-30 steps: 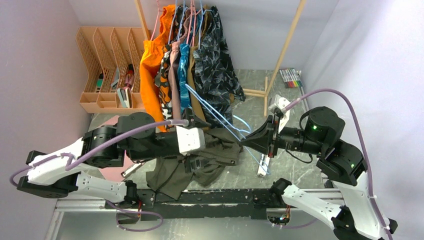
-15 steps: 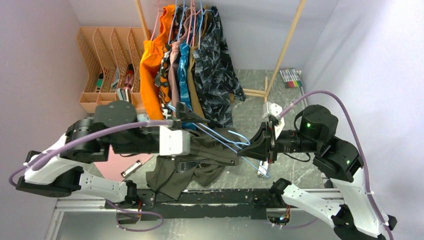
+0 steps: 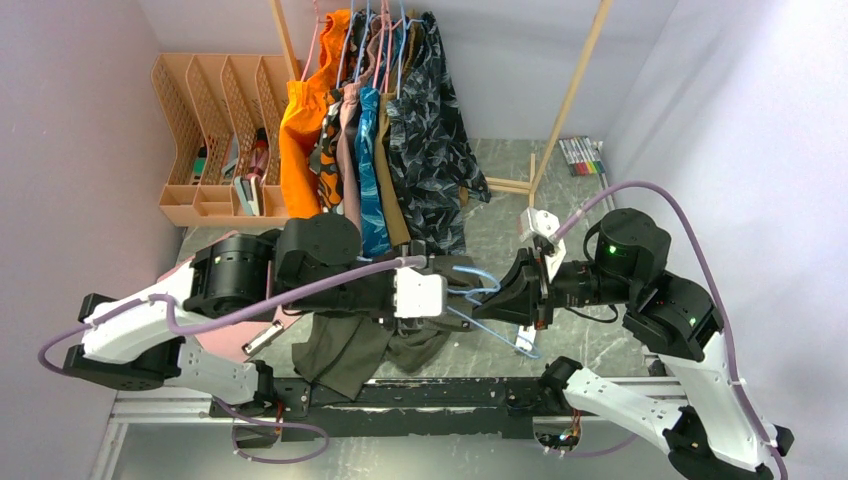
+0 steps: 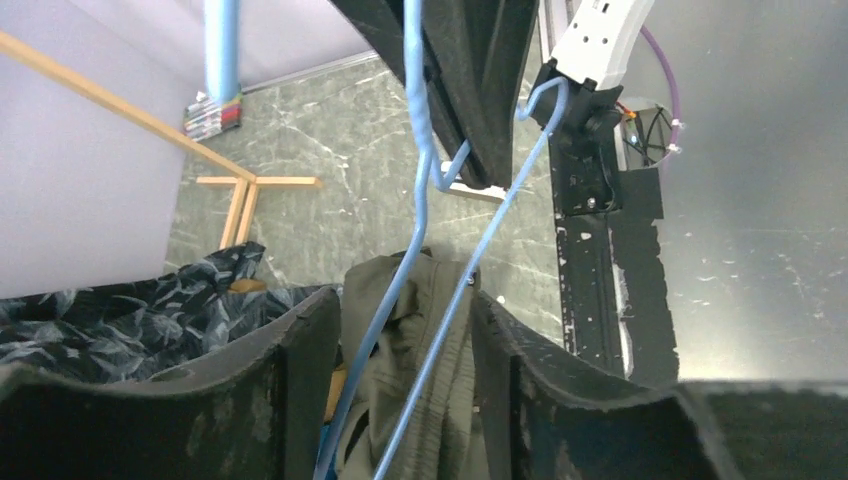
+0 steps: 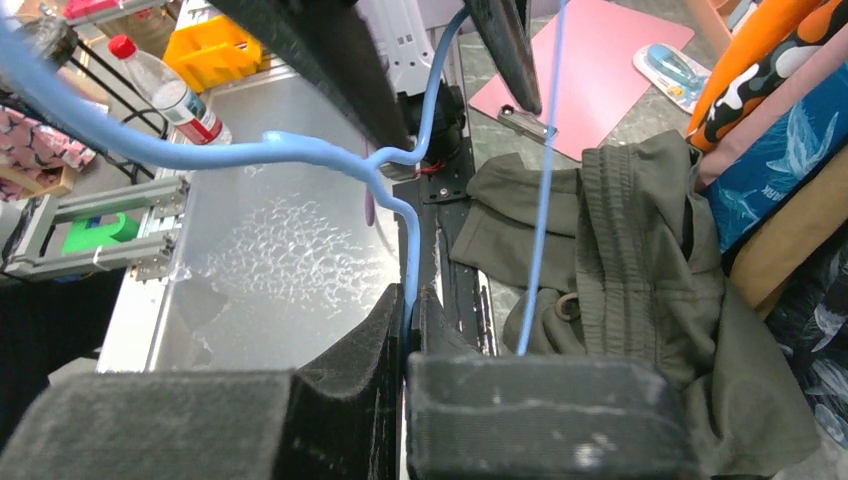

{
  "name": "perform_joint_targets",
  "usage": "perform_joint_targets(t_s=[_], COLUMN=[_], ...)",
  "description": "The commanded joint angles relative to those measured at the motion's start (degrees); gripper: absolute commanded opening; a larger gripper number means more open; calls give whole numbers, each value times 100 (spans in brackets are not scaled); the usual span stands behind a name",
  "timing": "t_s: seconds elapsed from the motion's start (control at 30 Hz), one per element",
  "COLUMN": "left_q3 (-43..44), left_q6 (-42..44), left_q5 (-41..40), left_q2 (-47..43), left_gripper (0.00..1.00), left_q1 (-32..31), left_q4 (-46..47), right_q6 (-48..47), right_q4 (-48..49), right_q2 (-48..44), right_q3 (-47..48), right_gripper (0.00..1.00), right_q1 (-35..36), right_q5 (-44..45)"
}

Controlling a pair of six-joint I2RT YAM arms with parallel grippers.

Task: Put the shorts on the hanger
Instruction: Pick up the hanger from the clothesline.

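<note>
The olive-green shorts (image 3: 345, 350) lie bunched on the table below my left arm, well below the hanger (image 3: 483, 276). My right gripper (image 3: 503, 290) is shut on the light-blue hanger (image 5: 300, 150) near its hook, and the wire runs out between its pads (image 5: 410, 295). My left gripper (image 3: 450, 285) faces it, close by. In the left wrist view its jaws (image 4: 403, 300) stand part open on either side of two hanger wires (image 4: 420, 120). The left finger stands far above the fabric. The shorts (image 5: 620, 240) lie below the hanger's bar.
A wooden rack (image 3: 565, 100) at the back holds several hung garments (image 3: 400, 120), close behind the left arm. An orange desk organizer (image 3: 210, 130) stands back left, a pink mat (image 3: 240, 335) lies under the left arm, and markers (image 3: 582, 155) lie back right.
My left arm has moved slightly right, its gripper still at the hanger, and its jaws have narrowed around the hanger wires. The right gripper has eased left, still holding the hanger.
</note>
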Motion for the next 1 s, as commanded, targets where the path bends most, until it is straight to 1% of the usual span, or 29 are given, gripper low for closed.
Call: perform_joint_targets(t_s=[0.0,0.07,0.13,0.17,0.33,0.37,0.43,0.47,0.5,0.53,0.6,0.73,0.87,0.97], left_q3=[-257,-411,-578,-662,-1192,-1357,-1742,-1928,-2080,-2182,-2314,-2460,-2547,-2573], left_q6=[-58,-107,-145,-162,-256,-289,-360,-401,-428,-456,-488,-506,-526,-568], left_q5=[81,61,-13,-49,-147,-182,-208,-217,-218,-218,-210,-182,0,306], left_q2=[-289,-379,-474,-520,-822,-910,-1159,-1258,-1351,-1412,-1482,-1563,-1623,-1600], left_gripper=[45,27,11,8,7,7,7,7,7,7,7,7,7,7], left_q1=[109,144,164,174,217,224,238,247,259,260,264,282,290,296], left_q4=[99,218,369,431,844,998,1333,1490,1609,1716,1784,1901,2022,2023], right_q6=[-65,-65,-56,-51,91,164,328,416,536,668,879,1232,1229,1244], right_q4=[116,142,181,199,431,520,716,826,966,1131,1509,2065,2270,2575], right_q2=[-33,-31,-3,2,40,43,42,31,28,10,-24,-15,25,-65], right_q3=[-87,-103,-121,-127,-203,-222,-266,-297,-337,-399,-536,-842,-1011,-1223], right_gripper=[0,0,0,0,0,8,38,50,56,59,62,62,61,59], right_q1=[37,37,37,37,37,36,31,32,32,38,38,31,31,33], right_q5=[-109,-141,-199,-235,-317,-270,-223,-177,-110,-71,26,87,219,22])
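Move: The hanger's shoulder wire already runs between the left hand's half-open fingers, about 1 cm to the right of their middle; the shorts lie about 9 cm ahead of that hand, 9 cm to its left and 39 cm below, and the white block 9 cm ahead, 20 cm right and 40 cm below. The right hand still pinches the other shoulder by the neck; the left hand's grasp spot is some 3 cm left of the right hand and 1 cm ahead. Drawing about 3 cm left and then sinking some 4 cm, the left hand shuts its fingers on the hanger's shoulder wire just beyond the twisted neck and keeps the pinch. Only after that does the right hand open and let go, then slide about 3 cm left and 3 cm forward with a slight roll, its open fingers ending astride the wires. ##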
